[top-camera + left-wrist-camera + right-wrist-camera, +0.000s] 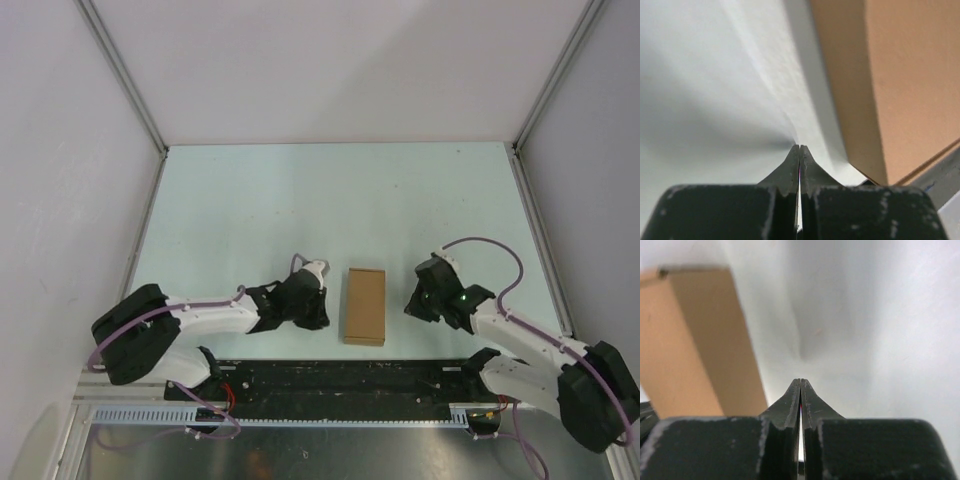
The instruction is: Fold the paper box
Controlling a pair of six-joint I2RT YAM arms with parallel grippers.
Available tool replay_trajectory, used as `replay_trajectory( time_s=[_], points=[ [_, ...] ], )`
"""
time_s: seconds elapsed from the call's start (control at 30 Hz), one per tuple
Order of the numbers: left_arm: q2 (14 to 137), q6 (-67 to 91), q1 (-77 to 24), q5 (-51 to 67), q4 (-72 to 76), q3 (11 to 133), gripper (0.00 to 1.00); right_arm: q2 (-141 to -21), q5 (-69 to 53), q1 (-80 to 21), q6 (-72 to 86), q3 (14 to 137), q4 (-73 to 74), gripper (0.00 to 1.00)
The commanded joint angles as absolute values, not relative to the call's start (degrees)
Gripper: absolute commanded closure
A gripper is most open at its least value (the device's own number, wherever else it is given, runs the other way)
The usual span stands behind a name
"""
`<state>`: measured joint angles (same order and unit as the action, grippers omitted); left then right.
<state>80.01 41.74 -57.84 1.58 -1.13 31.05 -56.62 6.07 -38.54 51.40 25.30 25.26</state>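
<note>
The paper box (364, 305) is a plain brown closed rectangular box lying on the pale table between my two arms, long side running away from the bases. My left gripper (321, 296) sits just left of it, shut with nothing held; in the left wrist view the fingertips (799, 148) meet and the box (900, 90) fills the right side. My right gripper (418, 296) stands to the right of the box, apart from it, also shut and empty. In the right wrist view its tips (800, 381) touch and the box (700, 340) shows at the left.
White walls enclose the table (330, 200) on three sides. A black rail (340, 385) with the arm bases runs along the near edge, just in front of the box's near end.
</note>
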Motion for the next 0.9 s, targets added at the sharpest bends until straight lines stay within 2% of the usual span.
replay_trajectory(
  time_s=[0.0,0.13,0.37,0.87],
  points=[
    [78.6,36.5,-51.7,0.2,-2.8,33.4,1.0,-62.1,0.5,-29.8,40.5,29.4,20.5,0.97],
    [83.1,31.6,-47.1,1.8,-3.1,39.6,1.0,-73.0,-3.2,-26.6,36.1,36.1,16.8,0.97],
    [94.7,28.1,-45.5,7.3,-3.1,50.3,1.0,-85.0,-6.6,-25.9,33.0,41.2,11.9,0.98],
    [100.6,29.7,-46.2,11.2,-1.3,53.7,1.0,-87.5,-9.8,-29.0,33.4,42.8,9.6,0.99]
  ],
)
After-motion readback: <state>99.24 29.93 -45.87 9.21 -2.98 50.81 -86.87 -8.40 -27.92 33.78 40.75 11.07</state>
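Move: The paper box lies lengthwise between the hands. Its middle is about 5 cm ahead and 8 cm right of the left hand, at nearly its height; from the right hand it is roughly 2 cm ahead, 8 cm left and a bit lower. The box's far left corner stands some 14 cm ahead and 4 cm right of the left hand; its far right corner, about 11 cm ahead and 4 cm left of the right hand. Forward along both long sides of the paper box, some 10 cm with the left hand and 9 cm with the right: each first bows slightly outward, then closes in until its shut fingertips come up against the side near the far end. The left hand lifts about 2 cm on the way and comes back down; the right sinks slightly and turns some 10 degrees counter-clockwise. ##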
